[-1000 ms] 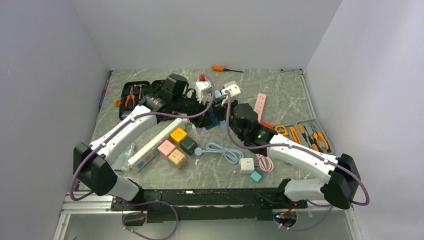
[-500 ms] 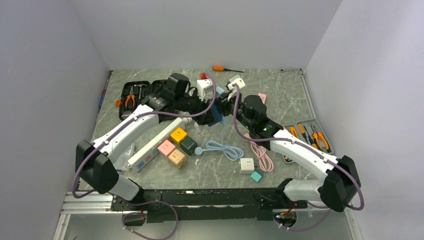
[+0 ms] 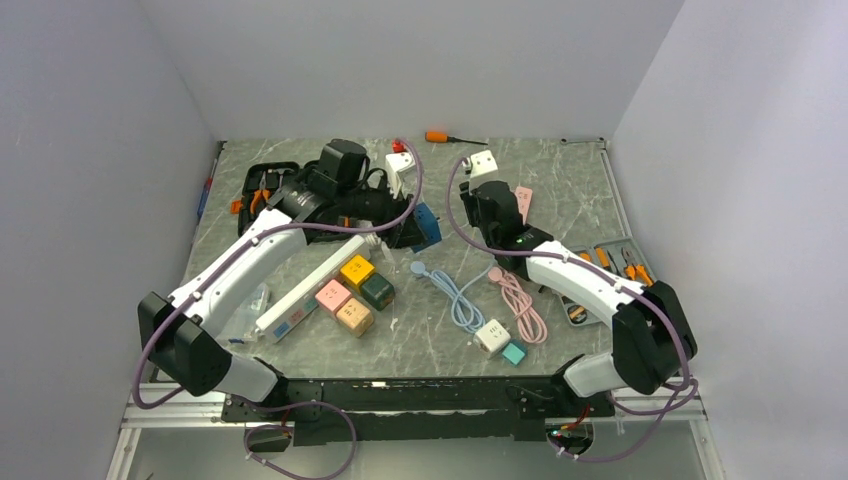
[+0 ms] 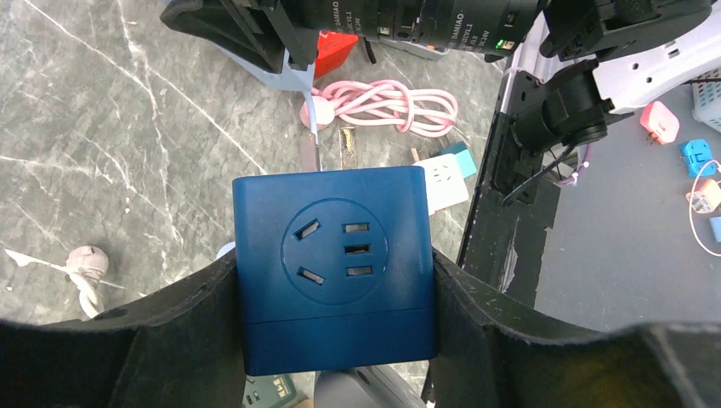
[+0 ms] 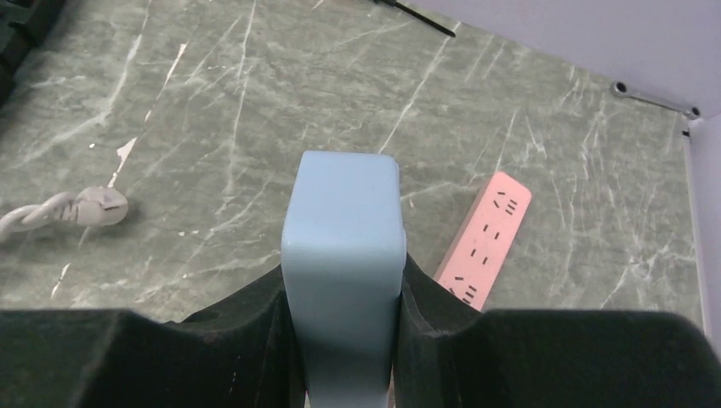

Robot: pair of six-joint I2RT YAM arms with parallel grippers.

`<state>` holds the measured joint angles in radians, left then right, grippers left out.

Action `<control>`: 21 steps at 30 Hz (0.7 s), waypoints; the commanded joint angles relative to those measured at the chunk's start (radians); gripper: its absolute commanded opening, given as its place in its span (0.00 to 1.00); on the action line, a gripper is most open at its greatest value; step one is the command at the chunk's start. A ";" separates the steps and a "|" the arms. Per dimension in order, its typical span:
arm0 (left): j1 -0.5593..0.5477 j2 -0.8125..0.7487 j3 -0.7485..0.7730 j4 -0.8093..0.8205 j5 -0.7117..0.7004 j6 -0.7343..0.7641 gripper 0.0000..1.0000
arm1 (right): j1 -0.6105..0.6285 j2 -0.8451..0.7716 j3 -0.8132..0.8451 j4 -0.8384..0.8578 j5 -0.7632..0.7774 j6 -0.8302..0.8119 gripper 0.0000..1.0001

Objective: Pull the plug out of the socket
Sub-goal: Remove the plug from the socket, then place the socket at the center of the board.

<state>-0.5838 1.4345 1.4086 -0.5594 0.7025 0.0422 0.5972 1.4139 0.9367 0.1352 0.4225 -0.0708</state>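
A dark blue cube socket (image 4: 336, 263) sits clamped between my left gripper's (image 4: 336, 293) black fingers, its face toward the camera with all slots empty. In the top view it hangs at mid-table (image 3: 427, 226). My right gripper (image 5: 340, 285) is shut on the light blue power strip. In the left wrist view the power strip floats beyond the socket, whose own two metal prongs are bare. A gap separates the right gripper (image 3: 480, 203) from the socket.
A pink power strip (image 3: 521, 203) lies behind the right gripper. A white power strip (image 3: 305, 290) and coloured cubes (image 3: 356, 270) lie left of centre. A light blue cable (image 3: 455, 298), pink cable (image 3: 520, 300) and white cube (image 3: 491, 335) lie in front. Tool cases (image 3: 265, 185) (image 3: 610, 265) flank the table.
The right gripper has pulled back and away to the right with the light blue power strip, off the socket's prongs. The left gripper rose slightly. The light blue cable and white cube shifted.
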 commanded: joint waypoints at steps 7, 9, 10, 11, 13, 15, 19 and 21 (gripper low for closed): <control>0.002 -0.031 0.083 -0.024 0.091 0.079 0.00 | -0.096 0.071 0.050 0.017 -0.267 0.218 0.00; 0.006 -0.030 0.110 -0.072 0.112 0.126 0.00 | -0.152 0.109 0.065 0.046 -0.382 0.287 0.00; 0.007 -0.027 0.123 -0.107 0.128 0.151 0.00 | -0.174 0.150 0.084 0.050 -0.428 0.308 0.00; 0.008 -0.023 0.139 -0.143 0.140 0.181 0.00 | -0.190 0.186 0.110 0.047 -0.474 0.322 0.00; 0.007 -0.010 0.177 -0.221 0.144 0.232 0.00 | -0.212 0.257 0.162 0.041 -0.537 0.342 0.00; 0.008 0.003 0.208 -0.272 0.099 0.251 0.00 | -0.240 0.323 0.208 0.044 -0.607 0.375 0.00; 0.021 0.015 0.213 -0.305 0.041 0.263 0.00 | -0.282 0.426 0.267 0.049 -0.711 0.448 0.11; 0.027 0.006 0.184 -0.269 0.042 0.244 0.00 | -0.287 0.451 0.276 0.049 -0.716 0.454 0.21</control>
<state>-0.5743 1.4384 1.5913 -0.8253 0.7586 0.2653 0.3248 1.8397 1.1561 0.1276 -0.1734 0.2993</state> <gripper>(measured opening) 0.654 0.344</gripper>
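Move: The right hand holds the light-blue strip; the bare table where it is going lies some 7 cm ahead, 2 cm left and about 18 cm below. The pink strip lies roughly 9 cm right and 2 cm ahead of the hand, the red block about 10 cm right and 11 cm back, both on the table. From the left hand, which holds the blue plug, that bare spot lies around 18 cm ahead, 9 cm right and 26 cm below. Right hand lowers the gripped strip 10 cm and forward 7, tipping down; left lifts the blue plug 3 cm. ##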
